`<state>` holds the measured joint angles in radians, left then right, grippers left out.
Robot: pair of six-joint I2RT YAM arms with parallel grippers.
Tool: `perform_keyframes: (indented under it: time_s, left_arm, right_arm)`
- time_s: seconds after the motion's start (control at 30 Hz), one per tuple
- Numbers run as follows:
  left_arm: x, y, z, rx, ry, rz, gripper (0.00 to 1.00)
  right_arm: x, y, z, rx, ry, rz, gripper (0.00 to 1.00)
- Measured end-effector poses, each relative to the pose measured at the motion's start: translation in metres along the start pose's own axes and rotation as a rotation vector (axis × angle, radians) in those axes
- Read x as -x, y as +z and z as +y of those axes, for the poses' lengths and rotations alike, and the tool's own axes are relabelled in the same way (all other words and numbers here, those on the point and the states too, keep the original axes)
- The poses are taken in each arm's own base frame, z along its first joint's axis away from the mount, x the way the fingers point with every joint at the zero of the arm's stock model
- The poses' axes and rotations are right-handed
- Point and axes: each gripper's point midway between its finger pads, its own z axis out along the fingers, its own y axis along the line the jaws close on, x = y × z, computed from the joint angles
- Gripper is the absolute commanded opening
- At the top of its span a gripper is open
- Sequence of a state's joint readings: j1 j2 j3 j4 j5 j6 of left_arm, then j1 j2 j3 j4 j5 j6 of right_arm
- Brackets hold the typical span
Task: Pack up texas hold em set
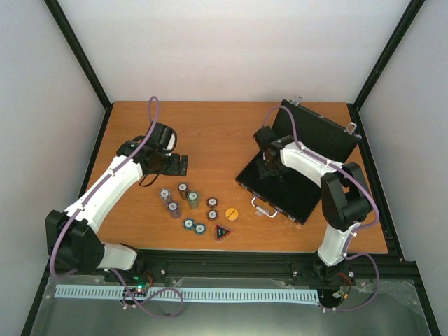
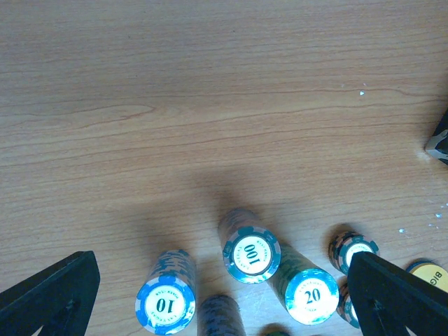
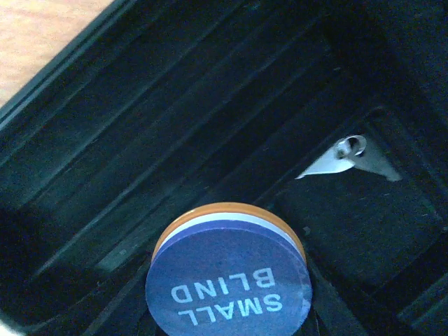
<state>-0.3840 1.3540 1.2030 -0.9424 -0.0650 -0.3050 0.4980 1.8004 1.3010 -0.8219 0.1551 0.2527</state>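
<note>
The black case (image 1: 290, 192) lies open at the right, lid (image 1: 318, 129) raised and silver handle (image 1: 264, 208) facing the front. My right gripper (image 1: 268, 168) is down inside the case, shut on a blue round disc (image 3: 229, 283) marked SMALL BLIND with an orange layer behind it. The case's ribbed black lining (image 3: 140, 140) shows around the disc. My left gripper (image 2: 224, 301) hangs open just behind the poker chip stacks; the 100 stack (image 2: 250, 253), the 10 stack (image 2: 165, 303) and the 20 stack (image 2: 311, 296) stand on the table in front of it. A dark triangular token (image 1: 222, 232) lies near the front.
Several chip stacks (image 1: 189, 206) cluster left of the case. An orange disc (image 1: 232, 213) lies beside them, close to the case's front corner (image 2: 439, 140). A silver metal fitting (image 3: 343, 157) sits inside the case. A black rail (image 1: 266, 262) edges the table's front.
</note>
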Motion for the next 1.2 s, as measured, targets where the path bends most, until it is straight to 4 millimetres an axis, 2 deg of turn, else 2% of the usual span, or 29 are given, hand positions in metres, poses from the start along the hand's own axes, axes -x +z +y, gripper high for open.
perform_keyframes:
  time_s: [0.33, 0.47, 0.8, 1.2]
  left_arm:
    - [-0.003, 0.01, 0.002, 0.017, 0.008, 0.029, 1.0]
    - [-0.004, 0.015, 0.002, 0.025, 0.01, 0.045, 1.0]
    - [-0.002, 0.02, 0.002, 0.032, 0.011, 0.057, 1.0]
    - [-0.001, 0.019, 0.001, 0.031, 0.011, 0.053, 1.0]
  right_arm:
    - [0.021, 0.01, -0.052, -0.079, 0.112, -0.064, 0.36]
    - [0.024, 0.017, -0.064, -0.104, 0.137, -0.071, 0.36]
    - [0.006, 0.036, -0.082, -0.164, 0.157, -0.028, 0.37]
    - [-0.001, 0.052, -0.095, -0.205, 0.182, -0.008, 0.4]
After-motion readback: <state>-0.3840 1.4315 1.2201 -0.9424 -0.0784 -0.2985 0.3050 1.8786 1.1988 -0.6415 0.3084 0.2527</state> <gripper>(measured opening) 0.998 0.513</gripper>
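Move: Over the open case, the right hand already pinches the small blind button, about 5 cm above its spot in the case's far compartment, some 9 cm to the right and 4 cm ahead. The keys lie on the case floor, about 5 cm right and 3 cm ahead; the case handle is roughly 12 cm back and 3 cm left. From the idle left hand the spot is about 42 cm right, 6 cm ahead and 16 cm lower. Carrying the small blind button across the case, the right hand sweeps about 9 cm right with some 4 cm forward, level at first, then sinks about 4 cm towards the floor of the far compartment, ending just right of the keys by the hinge side. The wrist turns clockwise a little over 10 degrees, and the fingers keep their pinch throughout. ##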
